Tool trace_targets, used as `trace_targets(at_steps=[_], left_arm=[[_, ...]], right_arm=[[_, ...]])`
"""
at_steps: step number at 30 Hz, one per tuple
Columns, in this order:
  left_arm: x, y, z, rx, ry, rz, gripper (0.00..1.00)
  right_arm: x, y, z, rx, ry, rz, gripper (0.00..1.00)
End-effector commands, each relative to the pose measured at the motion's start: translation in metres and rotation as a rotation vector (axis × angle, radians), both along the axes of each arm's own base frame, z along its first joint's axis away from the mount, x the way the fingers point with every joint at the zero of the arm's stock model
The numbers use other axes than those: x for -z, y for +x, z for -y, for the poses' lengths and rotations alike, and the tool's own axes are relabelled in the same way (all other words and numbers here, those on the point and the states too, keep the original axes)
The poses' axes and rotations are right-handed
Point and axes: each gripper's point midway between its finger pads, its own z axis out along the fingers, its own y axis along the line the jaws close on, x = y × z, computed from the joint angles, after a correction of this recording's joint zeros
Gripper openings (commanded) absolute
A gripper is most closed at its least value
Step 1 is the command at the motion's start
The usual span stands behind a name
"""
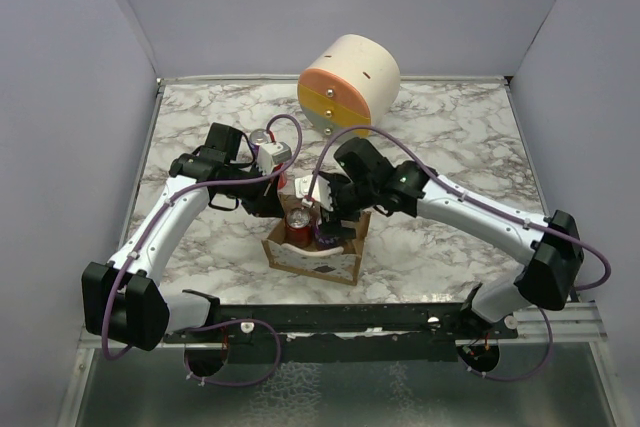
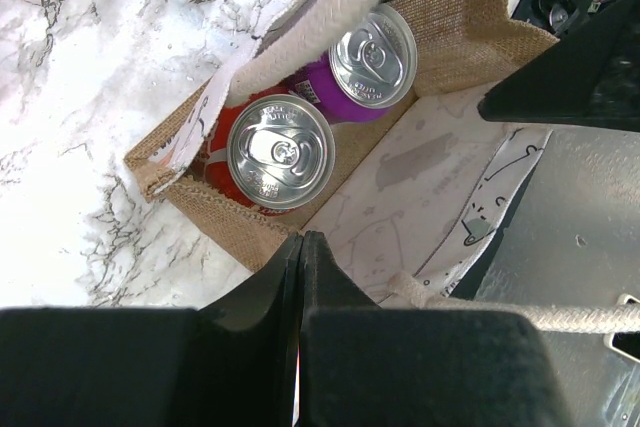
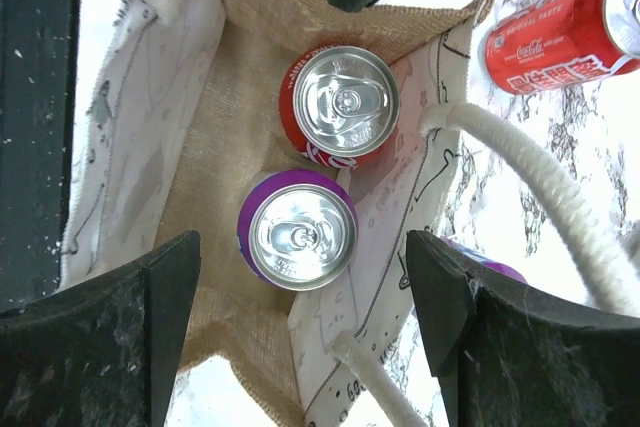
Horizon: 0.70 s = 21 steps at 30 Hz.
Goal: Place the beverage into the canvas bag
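Observation:
The tan canvas bag (image 1: 312,259) stands at the table's near middle, mouth up. It also shows in the left wrist view (image 2: 470,22) and the right wrist view (image 3: 215,177). Inside it stand a red can (image 3: 340,102) and a purple can (image 3: 297,230), also seen in the left wrist view as the red can (image 2: 279,152) and the purple can (image 2: 371,57). My left gripper (image 2: 300,239) is shut on the bag's rim at one side. My right gripper (image 3: 300,292) is open and empty right above the bag's mouth, over the purple can.
A red cola can (image 3: 560,32) stands on the marble beside the bag. Another purple can (image 3: 492,269) stands just outside the bag wall. A can (image 1: 262,139) stands by the left arm. The round cream-orange-yellow drawer cabinet (image 1: 348,82) stands at the back.

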Motion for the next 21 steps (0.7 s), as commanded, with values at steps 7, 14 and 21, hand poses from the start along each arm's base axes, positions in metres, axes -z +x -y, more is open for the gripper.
trace_targets(at_steps=[7,14,21], left_arm=[[-0.007,0.002,0.001,0.016,-0.006,0.017,0.04],[-0.015,0.002,0.004,0.035,-0.023,0.034,0.2],[-0.031,0.007,0.0,0.034,-0.009,0.107,0.35]], right_arm=[[-0.064,-0.031,0.004,-0.123,0.17,0.003,0.81],[-0.076,-0.051,0.028,-0.192,0.179,-0.058,0.81],[-0.071,-0.045,0.047,-0.155,0.205,-0.11,0.81]])
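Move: The left gripper is shut on the bag's left rim, directly at its fingertips; the red can inside stands about 5 cm to its right, some 7 cm below. The right gripper hangs open over the purple can in the bag, whose middle is roughly 9 cm below and 1 cm left. From the right hand, the red can lies 8 cm left and 1 cm ahead, and the other purple can, outside the bag, some 11 cm ahead and 3 cm right. Lift the right gripper up about 7 cm, drawing it back some 4 cm and then also 3 cm right, away from the purple can and above the bag, fingers kept wide; tilt its left side up about 10 degrees. Meanwhile hold the left hand still, then open its fingers around a third to release the bag's left rim, and ease up 1 cm. ##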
